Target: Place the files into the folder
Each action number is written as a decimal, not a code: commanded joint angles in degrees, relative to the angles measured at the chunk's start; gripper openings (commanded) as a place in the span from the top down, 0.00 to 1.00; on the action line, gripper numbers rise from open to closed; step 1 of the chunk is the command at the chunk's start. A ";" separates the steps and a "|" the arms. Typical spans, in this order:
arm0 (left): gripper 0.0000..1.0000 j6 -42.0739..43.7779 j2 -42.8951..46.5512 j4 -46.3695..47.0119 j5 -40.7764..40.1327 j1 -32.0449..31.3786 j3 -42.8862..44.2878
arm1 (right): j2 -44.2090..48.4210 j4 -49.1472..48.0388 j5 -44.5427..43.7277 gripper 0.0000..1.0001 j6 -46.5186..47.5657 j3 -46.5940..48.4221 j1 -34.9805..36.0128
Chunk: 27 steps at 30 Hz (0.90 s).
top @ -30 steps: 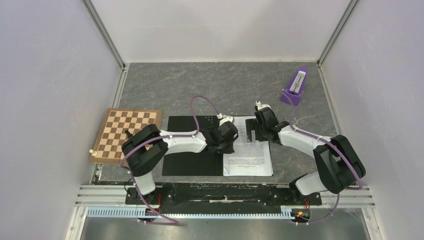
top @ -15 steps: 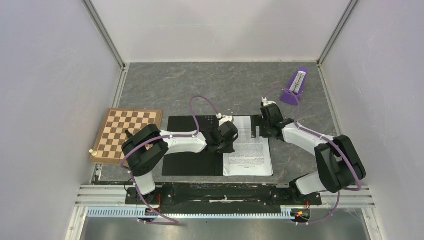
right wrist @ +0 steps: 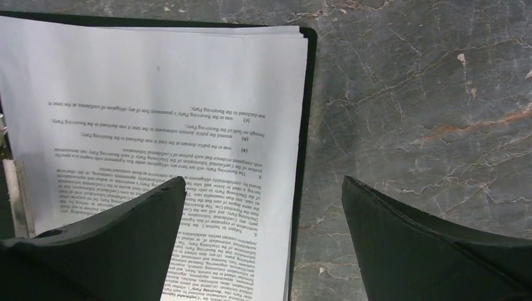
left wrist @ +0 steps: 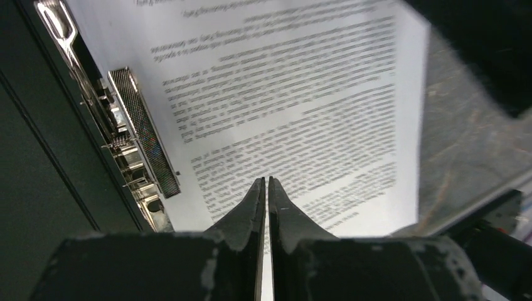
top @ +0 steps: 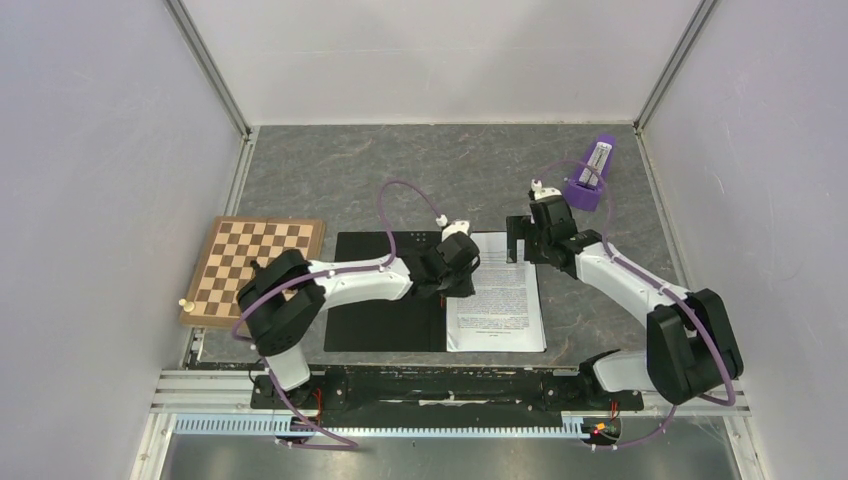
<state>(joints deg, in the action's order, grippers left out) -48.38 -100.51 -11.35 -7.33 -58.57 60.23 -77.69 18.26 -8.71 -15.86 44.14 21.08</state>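
The folder (top: 385,305) lies open on the table with its black inside up. The files (top: 497,300) rest as a stack of printed white sheets on its right half, next to the metal spine clip (left wrist: 143,138). My left gripper (top: 462,285) is shut with nothing between its fingers, its tips (left wrist: 265,180) just above the printed files (left wrist: 282,94). The right gripper (top: 517,240) stands open over the far right corner. In its wrist view the gripper (right wrist: 263,180) straddles the edge of the files (right wrist: 157,106) and the black folder rim (right wrist: 305,125).
A checkered wooden chessboard (top: 255,270) lies left of the folder, with a small white pawn (top: 184,302) at its near left corner. A purple stand with a white device (top: 590,175) sits at the back right. White walls enclose the grey marbled table (top: 400,170).
The right gripper has drawn back from over the sheets toward the far right corner of the folder. The left gripper has risen slightly above the sheets and stays shut.
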 commanded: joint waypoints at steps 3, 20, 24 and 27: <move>0.88 2.73 12.26 -2.97 -0.80 2.99 2.56 | 2.53 2.17 -0.14 0.02 -0.49 4.24 5.09; 0.91 -3.23 39.77 -6.96 1.56 16.31 -28.85 | -10.62 1.06 -6.75 0.33 -11.93 12.42 28.02; 0.91 -5.68 37.65 -6.76 2.66 16.54 -29.63 | -12.57 -0.17 -6.85 0.48 -13.05 12.96 28.36; 0.91 -7.32 36.19 -6.07 2.74 16.96 -30.53 | -13.38 -1.51 -6.59 0.56 -13.78 13.03 28.37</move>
<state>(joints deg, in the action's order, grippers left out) -51.33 -62.83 -19.16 -5.39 -42.33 30.59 -90.26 20.18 -13.56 -27.20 54.46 49.28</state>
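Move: The folder's metal clip lies about 18 cm left of the right hand, 6 cm back and 4 below; the papers' middle is some 4 cm left and 8 back. For the left hand, the folder's bare left cover centres about 19 cm to its left, level in reach and 3 cm below; the metal clip is 6 cm left and 2 ahead, the papers' middle 6 cm right, straight across. Right hand, half-closing, sweeps 16 cm left towards the metal clip; left hand hops 17 cm left over the cover. ##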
